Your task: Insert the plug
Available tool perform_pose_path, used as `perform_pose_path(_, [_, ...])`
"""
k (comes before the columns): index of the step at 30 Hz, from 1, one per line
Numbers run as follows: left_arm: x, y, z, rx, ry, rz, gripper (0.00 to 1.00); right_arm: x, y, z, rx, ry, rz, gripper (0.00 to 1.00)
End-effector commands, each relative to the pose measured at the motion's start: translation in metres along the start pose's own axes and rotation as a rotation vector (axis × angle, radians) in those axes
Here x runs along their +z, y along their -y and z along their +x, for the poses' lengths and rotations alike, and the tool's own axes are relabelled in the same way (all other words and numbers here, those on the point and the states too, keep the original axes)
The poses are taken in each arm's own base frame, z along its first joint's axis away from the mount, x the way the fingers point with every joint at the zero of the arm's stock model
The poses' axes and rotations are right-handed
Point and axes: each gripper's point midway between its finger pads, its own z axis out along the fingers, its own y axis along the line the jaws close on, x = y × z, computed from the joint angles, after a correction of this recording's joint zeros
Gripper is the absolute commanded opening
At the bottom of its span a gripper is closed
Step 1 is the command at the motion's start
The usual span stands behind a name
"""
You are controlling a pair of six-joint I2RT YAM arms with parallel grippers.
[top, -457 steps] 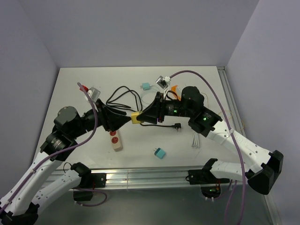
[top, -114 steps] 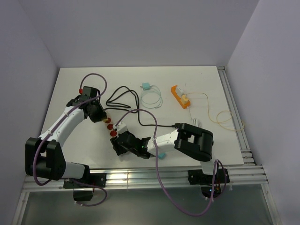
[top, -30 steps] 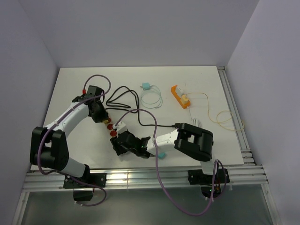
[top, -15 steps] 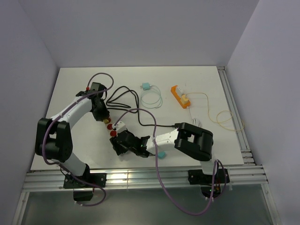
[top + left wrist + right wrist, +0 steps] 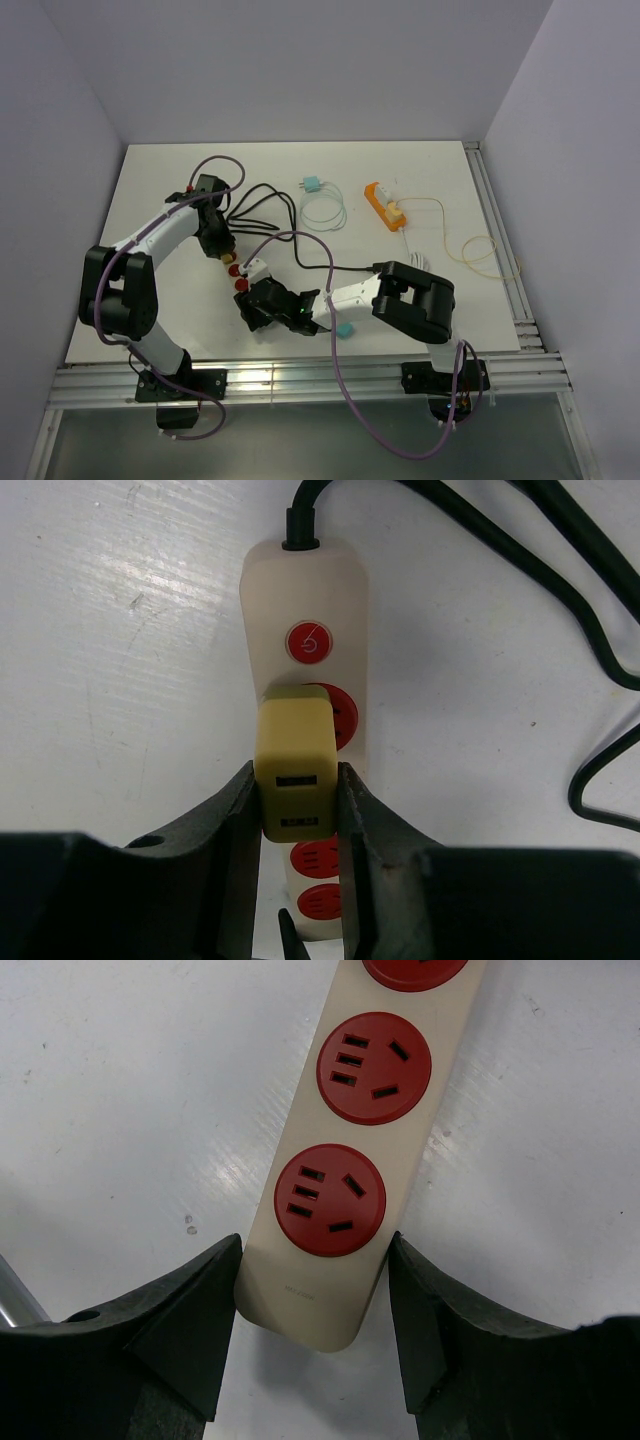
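Observation:
A cream power strip (image 5: 310, 610) with red sockets lies on the white table, a black cord leaving its far end. My left gripper (image 5: 297, 800) is shut on the yellow plug (image 5: 295, 755), which stands on the socket just below the strip's red switch (image 5: 308, 643). How deep its prongs sit is hidden. In the right wrist view the strip's near end (image 5: 312, 1295) lies between the fingers of my right gripper (image 5: 315, 1260), both pressed against its sides. From above, the left gripper (image 5: 224, 250) and right gripper (image 5: 252, 300) meet at the strip (image 5: 238, 277).
The black cord (image 5: 265, 200) loops behind the strip. A teal plug (image 5: 311, 185) with a white wire coil, an orange adapter (image 5: 385, 207) and a thin yellow wire (image 5: 480, 250) lie further back and right. A teal block (image 5: 343, 329) sits by the right arm.
Over the last second my left arm's wrist and elbow have swung a little toward the back right while its gripper stays on the plug at the strip. The right arm has not moved.

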Motion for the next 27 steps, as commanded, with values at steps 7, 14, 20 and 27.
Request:
perform_pose_path(7, [0.058, -0.041, 0.03, 0.049, -0.064, -0.15, 0.0, 0.001, 0.022, 0.067, -0.056, -0.212, 0.036, 0.0])
perform_pose_path(14, [0.017, -0.013, 0.005, 0.024, 0.044, 0.008, 0.79, 0.002, 0.027, 0.065, -0.049, -0.206, 0.062, 0.0])
perform_pose_path(20, [-0.048, 0.005, -0.016, -0.016, 0.17, 0.154, 0.99, 0.002, 0.029, 0.067, -0.038, -0.22, 0.085, 0.0])
perform_pose_path(27, [-0.199, 0.004, -0.055, -0.136, 0.573, 0.39, 0.99, -0.001, 0.026, 0.041, -0.02, -0.21, 0.115, 0.21])
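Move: The yellow plug is already in the left fingers, its middle about 1 cm below the hand point, with the strip's first socket some 3 cm straight under that point. The second socket lies about 3 cm back and 1 cm right, at that same lower level; the black cord's exit is some 6 cm ahead and 1 cm left. From the right hand, which keeps the strip's near end, the plug is about 14 cm ahead, 8 cm left and 2 cm higher. Upward and away from the plug goes the left hand, after first staying on it: the fingers spread wide and let go, dipping 1 to 2 cm and easing about 1 cm back as they open, then lift fast to some 14 cm above the start, the wrist tilting nearly 30 degrees so the fingertips swing forward. The right fingers keep pinching the strip's near end in place. ##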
